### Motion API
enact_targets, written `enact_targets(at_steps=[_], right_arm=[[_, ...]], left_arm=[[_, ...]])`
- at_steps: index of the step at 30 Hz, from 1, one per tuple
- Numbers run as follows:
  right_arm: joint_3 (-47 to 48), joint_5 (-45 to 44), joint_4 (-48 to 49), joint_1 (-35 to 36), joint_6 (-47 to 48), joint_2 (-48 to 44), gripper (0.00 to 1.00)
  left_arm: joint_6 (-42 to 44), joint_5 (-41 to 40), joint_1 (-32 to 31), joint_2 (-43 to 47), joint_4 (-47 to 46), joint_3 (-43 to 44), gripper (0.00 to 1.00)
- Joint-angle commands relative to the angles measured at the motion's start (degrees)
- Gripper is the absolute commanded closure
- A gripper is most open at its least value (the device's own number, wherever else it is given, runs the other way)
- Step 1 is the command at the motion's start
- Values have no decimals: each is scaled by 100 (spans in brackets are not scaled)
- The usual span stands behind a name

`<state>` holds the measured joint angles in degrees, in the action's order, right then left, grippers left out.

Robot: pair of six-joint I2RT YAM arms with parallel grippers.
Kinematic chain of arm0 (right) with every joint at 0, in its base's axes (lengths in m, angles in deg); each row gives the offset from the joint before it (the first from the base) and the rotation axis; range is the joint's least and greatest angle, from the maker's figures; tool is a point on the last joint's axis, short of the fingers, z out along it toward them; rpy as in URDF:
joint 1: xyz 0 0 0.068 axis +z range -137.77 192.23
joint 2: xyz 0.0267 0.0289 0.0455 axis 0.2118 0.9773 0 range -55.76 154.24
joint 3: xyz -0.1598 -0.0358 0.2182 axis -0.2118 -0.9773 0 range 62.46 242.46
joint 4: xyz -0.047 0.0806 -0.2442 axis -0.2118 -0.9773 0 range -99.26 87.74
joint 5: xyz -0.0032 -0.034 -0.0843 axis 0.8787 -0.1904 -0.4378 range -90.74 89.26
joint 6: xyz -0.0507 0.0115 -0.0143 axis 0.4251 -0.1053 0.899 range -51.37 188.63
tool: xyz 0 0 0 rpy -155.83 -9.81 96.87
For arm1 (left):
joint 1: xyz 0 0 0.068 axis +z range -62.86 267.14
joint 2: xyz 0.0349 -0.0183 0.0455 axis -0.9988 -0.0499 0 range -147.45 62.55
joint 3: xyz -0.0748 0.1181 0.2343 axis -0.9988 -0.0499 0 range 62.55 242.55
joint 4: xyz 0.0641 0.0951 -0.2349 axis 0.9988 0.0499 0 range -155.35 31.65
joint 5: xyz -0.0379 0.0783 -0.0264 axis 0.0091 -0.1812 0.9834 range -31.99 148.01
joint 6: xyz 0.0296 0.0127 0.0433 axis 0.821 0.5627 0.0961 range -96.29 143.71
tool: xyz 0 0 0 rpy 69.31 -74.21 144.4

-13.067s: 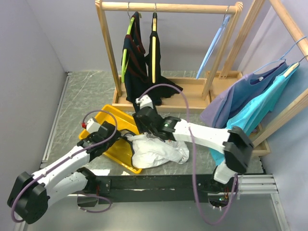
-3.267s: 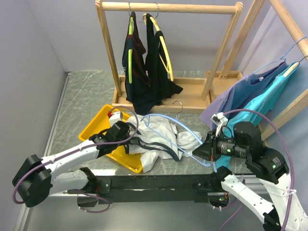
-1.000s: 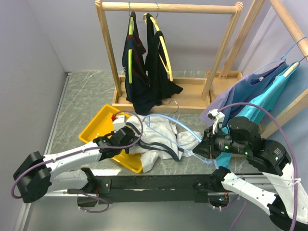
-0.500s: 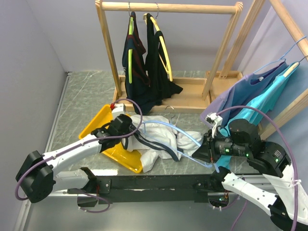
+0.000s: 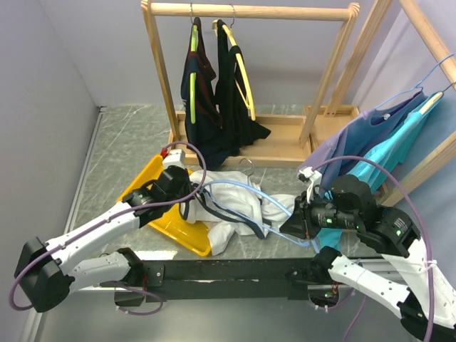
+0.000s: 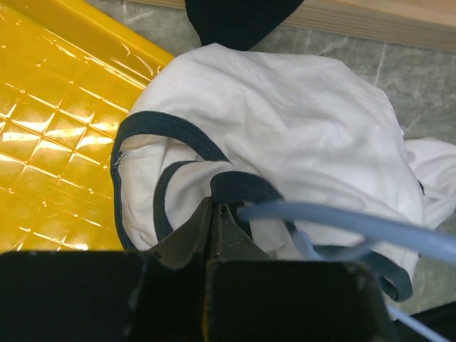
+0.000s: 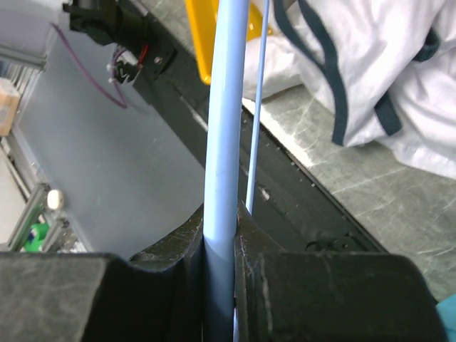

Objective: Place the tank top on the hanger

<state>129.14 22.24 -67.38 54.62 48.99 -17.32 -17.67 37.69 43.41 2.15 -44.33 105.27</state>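
The white tank top (image 5: 231, 194) with navy trim lies crumpled on the table, partly over the yellow tray's (image 5: 151, 187) edge. My left gripper (image 5: 191, 194) is shut on a fold of its navy trim (image 6: 239, 187) at the garment's left side. The light-blue hanger (image 5: 274, 202) runs across the tank top, its metal hook (image 5: 246, 165) pointing to the back. My right gripper (image 5: 288, 226) is shut on the hanger's right end; in the right wrist view the hanger bar (image 7: 224, 107) stands clamped between the fingers (image 7: 187, 246). In the left wrist view the hanger (image 6: 342, 221) passes right beside my left gripper (image 6: 217, 206).
A wooden rack (image 5: 249, 11) at the back carries dark garments (image 5: 214, 107) on lime and yellow hangers. Blue and teal shirts (image 5: 370, 142) hang on a second rack at the right. The yellow tray lies flat under my left arm.
My left gripper has shut on the tank top's trim and moved back and up, pulling the cloth with it. The tray stayed in place. The hanger hook shifted left.
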Motion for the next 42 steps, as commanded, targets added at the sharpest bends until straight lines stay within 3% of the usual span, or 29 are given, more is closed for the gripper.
enact_targets(at_steps=[1, 9, 16, 24, 31, 42], right_arm=[[-75, -346, 764, 32, 171, 111, 100], [-567, 259, 1335, 102, 136, 156, 100], [-805, 268, 1344, 120, 145, -81, 100], [-1200, 391, 2029, 129, 153, -82, 100], [-980, 207, 2319, 164, -13, 41, 100], [-2456, -698, 4235, 743, -392, 322, 100]], left_arm=[[271, 370, 22, 292, 236, 281, 99], [298, 240, 22, 547, 421, 439, 98], [280, 28, 22, 310, 570, 773, 99], [675, 1038, 22, 617, 359, 782, 99], [746, 1232, 31, 855, 420, 896, 99], [781, 1171, 22, 916, 456, 1002, 98]])
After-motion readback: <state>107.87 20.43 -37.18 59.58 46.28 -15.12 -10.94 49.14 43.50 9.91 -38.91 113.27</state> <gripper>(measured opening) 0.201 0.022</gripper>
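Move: The tank top's strap edge, already pinched in the left fingers, lies about 25 cm left of the right hand, 17 cm ahead and 13 cm below. The tip of the hanger the right hand holds is some 2 cm right of the left fingers, 1 cm ahead and 1 cm above. From the left hand, the tank top's body lies 11 cm right, 4 cm back and 10 cm down, the yellow tray 7 cm left, 4 cm back, equally low. Right hand feeds the gripped hanger under the strap, some 10 cm left, down and forward; left lifts it 8 cm. ##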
